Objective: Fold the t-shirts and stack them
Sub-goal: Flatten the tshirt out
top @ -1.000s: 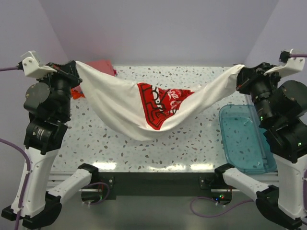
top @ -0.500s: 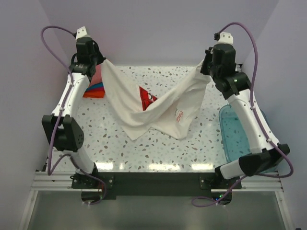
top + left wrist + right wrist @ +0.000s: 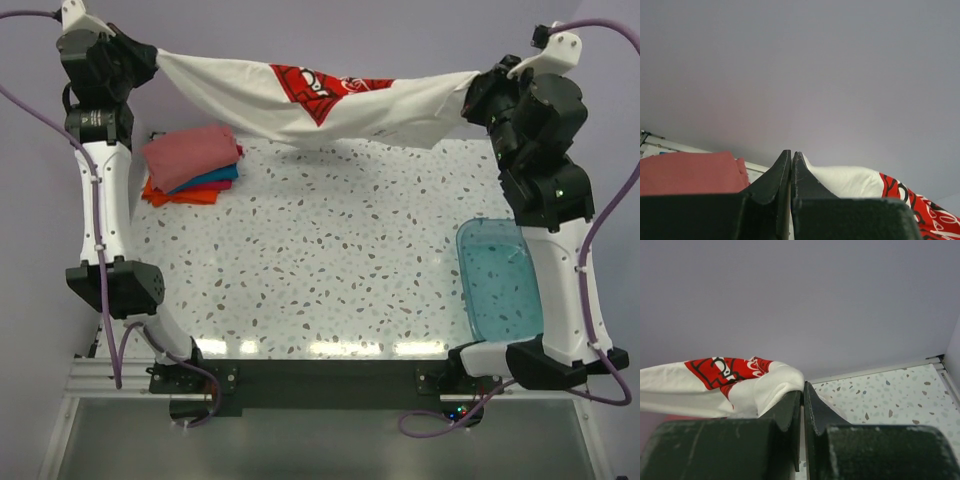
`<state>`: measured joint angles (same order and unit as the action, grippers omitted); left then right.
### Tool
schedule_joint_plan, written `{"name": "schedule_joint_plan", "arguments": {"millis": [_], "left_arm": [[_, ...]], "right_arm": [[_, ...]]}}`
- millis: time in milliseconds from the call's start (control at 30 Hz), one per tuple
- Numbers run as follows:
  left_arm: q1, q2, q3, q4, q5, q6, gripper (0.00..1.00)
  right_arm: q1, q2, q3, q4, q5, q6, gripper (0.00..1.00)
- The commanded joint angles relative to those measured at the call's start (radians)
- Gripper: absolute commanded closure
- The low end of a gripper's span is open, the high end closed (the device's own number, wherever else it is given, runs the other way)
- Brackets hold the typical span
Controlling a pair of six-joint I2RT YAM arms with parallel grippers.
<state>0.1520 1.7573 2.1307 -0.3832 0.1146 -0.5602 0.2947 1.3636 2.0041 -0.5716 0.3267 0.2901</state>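
Observation:
A white t-shirt (image 3: pixel 240 95) with a red chest print (image 3: pixel 320 85) hangs stretched between both arms, high above the far edge of the table. My left gripper (image 3: pixel 152 62) is shut on its left end; in the left wrist view the white cloth (image 3: pixel 850 181) shows just right of the closed fingers (image 3: pixel 791 156). My right gripper (image 3: pixel 478 88) is shut on its right end, the cloth (image 3: pixel 775 385) bunched over the left finger. A stack of folded shirts, salmon-pink (image 3: pixel 190 157) over teal (image 3: pixel 215 180) and orange (image 3: pixel 165 193), lies at the far left.
A translucent teal plastic bin (image 3: pixel 497 280) sits on the table's right side, beside the right arm. The speckled tabletop (image 3: pixel 330 240) spreads between the stack and the bin. Purple walls close the back and sides.
Both arms have moved toward the far edge, pulling the white shirt from a sagging drape into a nearly taut span high at the back.

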Motion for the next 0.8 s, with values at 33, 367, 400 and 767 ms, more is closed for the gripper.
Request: {"name": "schedule_joint_plan", "arguments": {"millis": [33, 367, 400, 767], "left_arm": [[0.041, -0.021, 0.02, -0.026, 0.109, -0.023, 1.0], [0.038, 0.175, -0.06, 0.024, 0.243, -0.075, 1.0], [0.014, 0.195, -0.064, 0.018, 0.234, -0.055, 0.98], [-0.261, -0.222, -0.755, 0.147, -0.261, -0.105, 0.21]], "right_arm": [[-0.002, -0.058, -0.1, 0.033, 0.02, 0.02, 1.0], [-0.006, -0.08, -0.441, 0.09, 0.049, 0.05, 1.0], [-0.008, -0.069, -0.5, 0.099, 0.048, 0.063, 1.0], [-0.008, -0.075, -0.941, 0.213, -0.095, 0.173, 1.0]]}}
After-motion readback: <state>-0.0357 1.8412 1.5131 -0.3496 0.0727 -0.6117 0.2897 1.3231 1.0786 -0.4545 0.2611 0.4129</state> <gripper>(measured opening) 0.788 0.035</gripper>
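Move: The t-shirt hangs stretched between the raised hands, its middle about 29 cm right of the left hand, 5 back and 12 below; from the right hand, 28 cm left, 9 ahead and 18 below. The bare table patch for it lies 28 cm right of the left hand and 47 below; from the right hand, 14 ahead, 29 left, 53 below. The folded stack is some 20 cm ahead of the left hand, 8 left, 44 below; the blue bin sits 26 cm right of the right hand, 3 back, 50 below. The t-shirt is brought down fast towards the bare table, both hands sinking some 30 to 35 cm while their wrists pitch about 40 degrees downward. The left first reaches about 6 cm forward, then opens wide halfway down and lets go, swinging back and to the right. The right drops almost straight down, keeping its pinch. ##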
